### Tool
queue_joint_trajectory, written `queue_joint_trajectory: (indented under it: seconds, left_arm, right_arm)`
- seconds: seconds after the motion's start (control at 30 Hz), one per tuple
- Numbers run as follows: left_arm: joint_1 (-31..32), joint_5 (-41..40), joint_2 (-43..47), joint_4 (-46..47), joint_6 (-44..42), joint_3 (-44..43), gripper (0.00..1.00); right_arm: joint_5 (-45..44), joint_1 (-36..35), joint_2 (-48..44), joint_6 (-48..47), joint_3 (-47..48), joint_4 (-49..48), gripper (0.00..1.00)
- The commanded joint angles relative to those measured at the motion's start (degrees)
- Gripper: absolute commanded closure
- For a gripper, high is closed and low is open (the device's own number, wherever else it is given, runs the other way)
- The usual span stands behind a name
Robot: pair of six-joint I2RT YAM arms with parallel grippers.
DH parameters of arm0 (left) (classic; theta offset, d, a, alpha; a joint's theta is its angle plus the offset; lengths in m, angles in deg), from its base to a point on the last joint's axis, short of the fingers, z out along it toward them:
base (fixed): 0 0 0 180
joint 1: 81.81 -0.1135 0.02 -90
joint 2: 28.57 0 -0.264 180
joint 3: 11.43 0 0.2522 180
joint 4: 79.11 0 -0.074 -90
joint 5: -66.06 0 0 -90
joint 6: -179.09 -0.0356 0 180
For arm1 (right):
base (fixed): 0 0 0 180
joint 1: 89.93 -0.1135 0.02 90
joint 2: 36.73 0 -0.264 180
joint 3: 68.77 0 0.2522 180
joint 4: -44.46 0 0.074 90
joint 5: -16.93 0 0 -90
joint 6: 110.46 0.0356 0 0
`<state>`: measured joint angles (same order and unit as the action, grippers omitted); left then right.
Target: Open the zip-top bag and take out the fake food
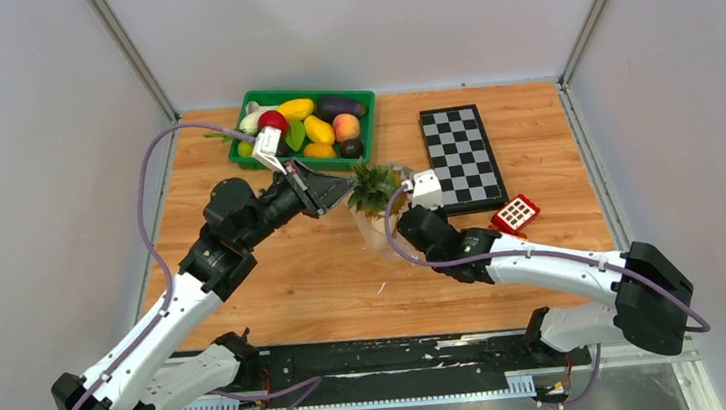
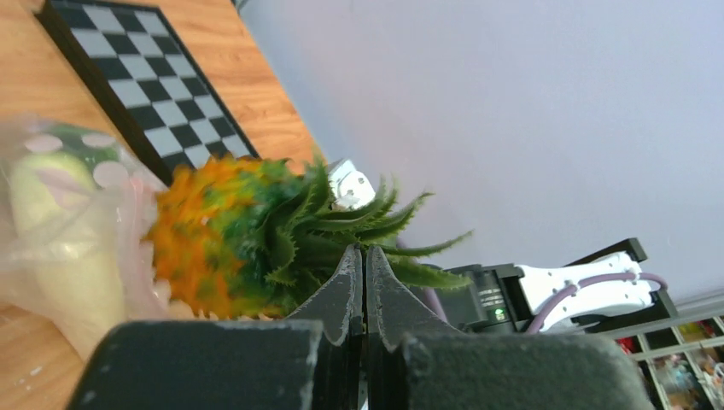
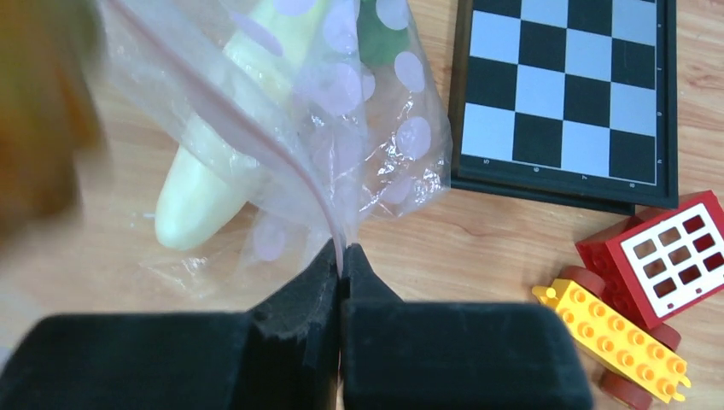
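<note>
The zip-top bag (image 1: 379,232) lies mid-table, clear with pale dots (image 3: 376,128). My right gripper (image 3: 342,250) is shut on its pink zip strip, and in the top view this gripper (image 1: 397,225) sits at the bag's right side. A long white radish (image 3: 213,171) and a green piece (image 3: 382,34) lie inside the bag. My left gripper (image 2: 364,254) is shut on the green leaves of the pineapple (image 2: 218,239), whose orange body is in the air above the bag. From above, the left gripper (image 1: 345,194) meets the pineapple's leaves (image 1: 370,186).
A green basket (image 1: 308,91) of toy fruit stands at the back, behind the left arm. A chessboard (image 1: 462,157) lies to the right, with a red-yellow toy block car (image 1: 515,214) beside it, near the right arm. White walls enclose the table.
</note>
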<state>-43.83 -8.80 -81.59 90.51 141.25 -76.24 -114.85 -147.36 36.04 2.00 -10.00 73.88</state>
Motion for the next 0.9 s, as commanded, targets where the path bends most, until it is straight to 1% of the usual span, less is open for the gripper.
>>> queue_joint_trajectory:
  seconds: [0.0,0.1,0.2,0.37,0.5,0.7,0.87]
  left_arm:
    - [-1.8,2.1,3.1,3.9,-2.1,-4.5,1.00]
    - [-3.1,1.2,3.9,1.6,-3.5,-4.6,1.00]
    - [-5.6,1.9,3.3,1.9,-3.4,-5.6,1.00]
    - [-9.3,2.4,-0.9,0.0,-7.1,-13.1,1.00]
    - [-13.6,1.6,-5.2,-0.1,-9.4,-18.3,1.00]
    - [-17.9,-3.8,-14.0,0.4,-17.2,-22.8,1.00]
    - [-19.3,-9.0,-23.8,0.4,-28.3,-26.1,1.00]
  right_arm:
    - [-0.3,1.4,0.7,2.5,0.1,2.3,1.00]
    - [0.3,1.5,0.6,1.8,0.1,1.7,1.00]
    - [0.9,1.4,0.6,1.6,-0.3,0.8,1.00]
    - [2.1,1.5,1.4,1.8,-0.2,1.4,1.00]
    - [2.9,1.5,0.3,1.4,-0.2,1.7,1.00]
    - [5.1,1.5,-1.8,-0.4,-0.7,1.5,1.00]
    - [7.2,1.5,-3.4,-2.0,-0.4,1.7,1.00]
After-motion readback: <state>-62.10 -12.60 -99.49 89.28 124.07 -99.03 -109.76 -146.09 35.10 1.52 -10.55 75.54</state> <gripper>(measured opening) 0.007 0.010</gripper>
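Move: The green box, where the held pineapple is being taken, has its middle about 35 cm ahead of the left hand, 13 cm to its left and some 30 cm below. The bag lies roughly 9 cm ahead, 4 cm right and 29 cm down; the checkerboard about 22 cm ahead and 23 cm right, near table height. From the right hand, which still pinches the bag's edge, the box is around 31 cm ahead, 25 cm left and 7 cm lower. Up and a little left first, the left hand then sweeps ever faster forward towards the green box, some 15 cm farther out by the end, and starts to sink again after rising about 10 cm. The wrist tips up and swings counter-clockwise about 25 degrees, its shut fingers keeping the pineapple by the leaves. The right hand all but stays, still pinching the bag's zip edge. ##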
